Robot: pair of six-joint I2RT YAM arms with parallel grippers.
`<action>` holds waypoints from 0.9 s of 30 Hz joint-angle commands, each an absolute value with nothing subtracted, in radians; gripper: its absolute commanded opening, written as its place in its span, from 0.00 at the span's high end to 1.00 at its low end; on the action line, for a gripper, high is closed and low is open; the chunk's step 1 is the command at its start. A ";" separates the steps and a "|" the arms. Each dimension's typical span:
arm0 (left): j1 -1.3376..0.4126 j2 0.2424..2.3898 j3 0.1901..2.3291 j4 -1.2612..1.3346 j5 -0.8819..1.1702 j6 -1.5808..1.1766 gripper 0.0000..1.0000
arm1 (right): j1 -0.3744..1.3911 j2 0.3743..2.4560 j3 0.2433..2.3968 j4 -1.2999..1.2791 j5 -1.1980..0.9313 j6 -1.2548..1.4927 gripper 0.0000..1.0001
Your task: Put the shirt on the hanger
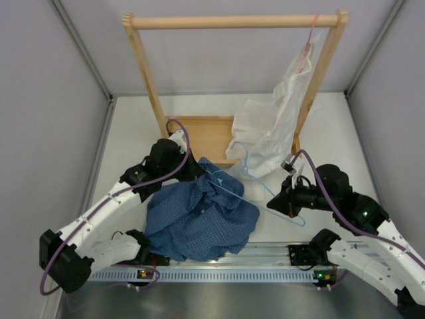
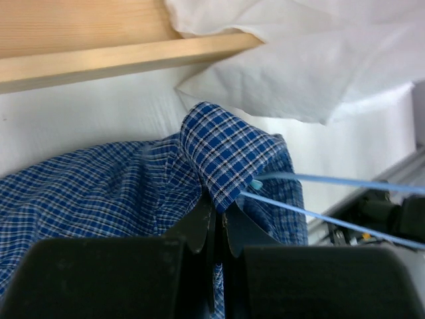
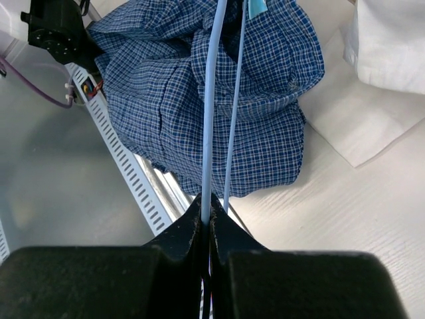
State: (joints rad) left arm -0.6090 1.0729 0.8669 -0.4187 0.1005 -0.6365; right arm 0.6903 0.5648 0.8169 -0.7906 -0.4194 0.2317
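Note:
The dark blue checked shirt (image 1: 199, 222) lies bunched on the table between the arms. My left gripper (image 1: 196, 170) is shut on a raised fold of the shirt (image 2: 226, 153) at its far edge. The light blue wire hanger (image 1: 255, 186) lies slanted from the shirt's top towards the right, with one end tucked under that fold. My right gripper (image 1: 277, 197) is shut on the hanger's upper wire (image 3: 210, 119), whose two wires run away from it over the shirt (image 3: 199, 86). The hanger's wires (image 2: 332, 199) enter the left wrist view from the right.
A wooden rack (image 1: 232, 21) stands at the back with its base board (image 1: 202, 136) on the table. A white shirt (image 1: 272, 129) hangs from a pink hanger (image 1: 309, 43) on the rail and spills onto the table. A slotted metal rail (image 1: 265, 266) runs along the near edge.

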 commanded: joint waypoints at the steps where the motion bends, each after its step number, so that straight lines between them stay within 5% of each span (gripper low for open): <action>1: -0.604 1.005 0.916 -0.423 0.276 -0.574 1.00 | 0.676 0.597 0.818 -0.661 -0.459 0.244 1.00; 9: -0.626 0.940 1.150 -0.685 0.454 -0.375 1.00 | 0.678 0.643 0.819 -0.508 -0.581 0.218 1.00; 22: -0.647 1.049 1.600 -1.172 0.091 -0.170 1.00 | 0.680 0.623 0.813 -0.373 -1.074 0.074 1.00; 27: -0.647 1.066 1.634 -1.138 0.397 -0.143 1.00 | 0.703 0.636 0.787 -0.214 -0.933 0.161 1.00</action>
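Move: Held pinched in the left hand is the shirt's collar; its neck opening lies about 4 cm right of that hand, 2 cm back and 3 cm below. The right hand already holds the hanger by its near end; from it the opening lies some 25 cm left, 9 cm ahead and 5 cm lower. The shirt's body spreads about 14 cm back from the left hand, straight below in line; the rack's tray is roughly 14 cm ahead. Both are some 16 cm lower. Lifting the collar, the left hand rises about 17 cm and draws back some 7 cm, ending a little to the left, its fingers tipping upward as it turns clockwise. The right hand carries the hanger up, left and back some 9 cm in all towards the neck opening, swinging counter-clockwise by about 30 degrees and rolling its left side up. Both grips stay shut. ##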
